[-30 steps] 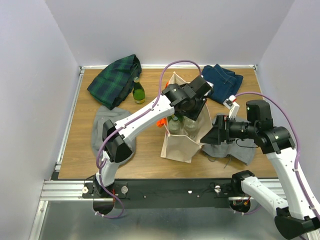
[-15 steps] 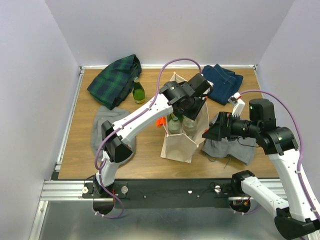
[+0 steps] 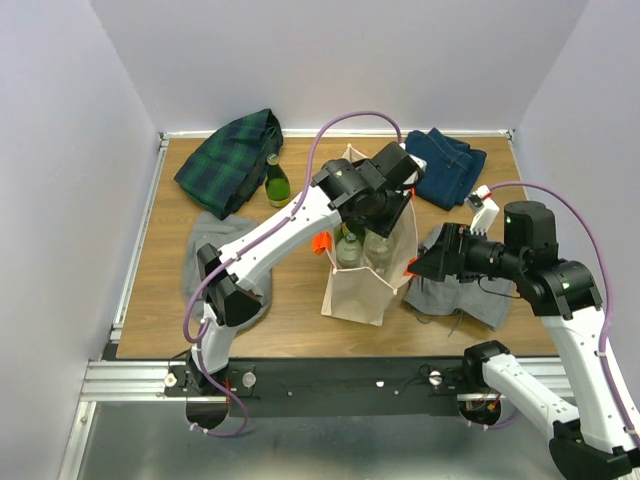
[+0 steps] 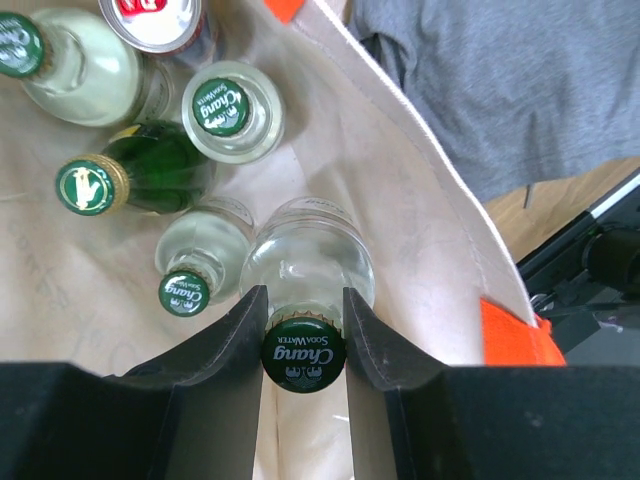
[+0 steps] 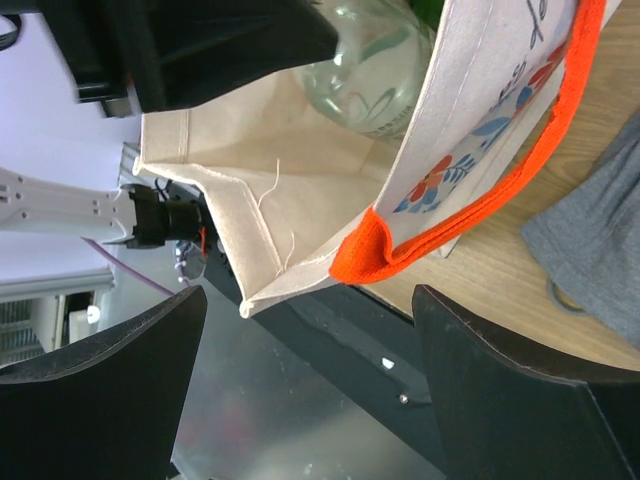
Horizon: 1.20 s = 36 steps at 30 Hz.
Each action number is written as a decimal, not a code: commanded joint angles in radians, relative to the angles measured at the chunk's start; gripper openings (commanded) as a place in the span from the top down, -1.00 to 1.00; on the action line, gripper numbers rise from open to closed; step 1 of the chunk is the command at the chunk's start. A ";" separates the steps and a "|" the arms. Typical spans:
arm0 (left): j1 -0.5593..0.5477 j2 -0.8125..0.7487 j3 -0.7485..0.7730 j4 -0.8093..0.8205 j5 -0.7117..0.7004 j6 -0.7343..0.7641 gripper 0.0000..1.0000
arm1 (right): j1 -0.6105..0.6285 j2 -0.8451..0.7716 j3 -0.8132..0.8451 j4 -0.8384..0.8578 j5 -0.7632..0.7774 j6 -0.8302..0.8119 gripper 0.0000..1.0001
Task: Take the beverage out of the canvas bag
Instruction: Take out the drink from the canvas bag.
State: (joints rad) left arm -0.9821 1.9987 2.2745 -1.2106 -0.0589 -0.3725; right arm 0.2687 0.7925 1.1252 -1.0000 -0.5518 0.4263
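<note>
The beige canvas bag [image 3: 358,288] with orange handles stands upright mid-table. My left gripper [image 3: 373,213] reaches down into its mouth. In the left wrist view my left gripper [image 4: 303,297] is shut on the neck of a clear soda-water bottle [image 4: 304,353] with a green cap, close to the bag's inner wall [image 4: 400,190]. Several other capped bottles [image 4: 185,292] and a red can [image 4: 155,18] stand beside it. My right gripper [image 3: 421,267] hangs open by the bag's right side. The bag's corner [image 5: 262,290] and orange handle [image 5: 365,250] lie ahead of my right gripper [image 5: 310,300], untouched.
A green bottle [image 3: 276,184] stands on the table at the back left, next to a plaid cloth [image 3: 228,160]. A blue denim cloth [image 3: 447,165] lies at the back right. Grey cloths lie left [image 3: 212,255] and right [image 3: 468,292] of the bag.
My left arm has risen a little, still gripping the bottle. My right arm has shifted slightly along the bag's right side, its jaws still apart.
</note>
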 commanded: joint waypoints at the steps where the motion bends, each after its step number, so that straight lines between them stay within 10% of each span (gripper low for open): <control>1: -0.004 -0.095 0.092 0.049 0.019 0.018 1.00 | 0.004 -0.007 0.021 0.034 0.046 0.015 -0.84; 36: -0.001 -0.264 0.169 0.109 -0.131 0.064 1.00 | 0.004 -0.039 -0.019 0.069 0.067 0.055 -0.84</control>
State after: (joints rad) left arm -0.9817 1.8244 2.3951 -1.2209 -0.1211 -0.3290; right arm 0.2687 0.7647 1.1183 -0.9611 -0.5014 0.4725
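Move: Within the canvas bag's mouth, the left hand already pinches a clear drink bottle by the neck, its middle about 8 cm below the hand. The standing green bottle on the table, near which it may go, is some 20 cm ahead and 23 cm left, 12 cm lower. Another clear bottle stands 7 cm left, level fore and aft, and a bagged green bottle 7 cm ahead, 6 cm left, both 10 cm lower. From the right hand, the held bottle is roughly 11 cm left, 3 cm ahead, 10 cm lower. Lifting the clear bottle up through the bag's mouth, the left hand climbs about 11 cm, nearly straight at first, then easing some 3 cm left towards the standing green bottle's side. The fingers keep their grip on the neck as the wrist gradually tilts up about 15 degrees, so they point less steeply down and more forward and right. ##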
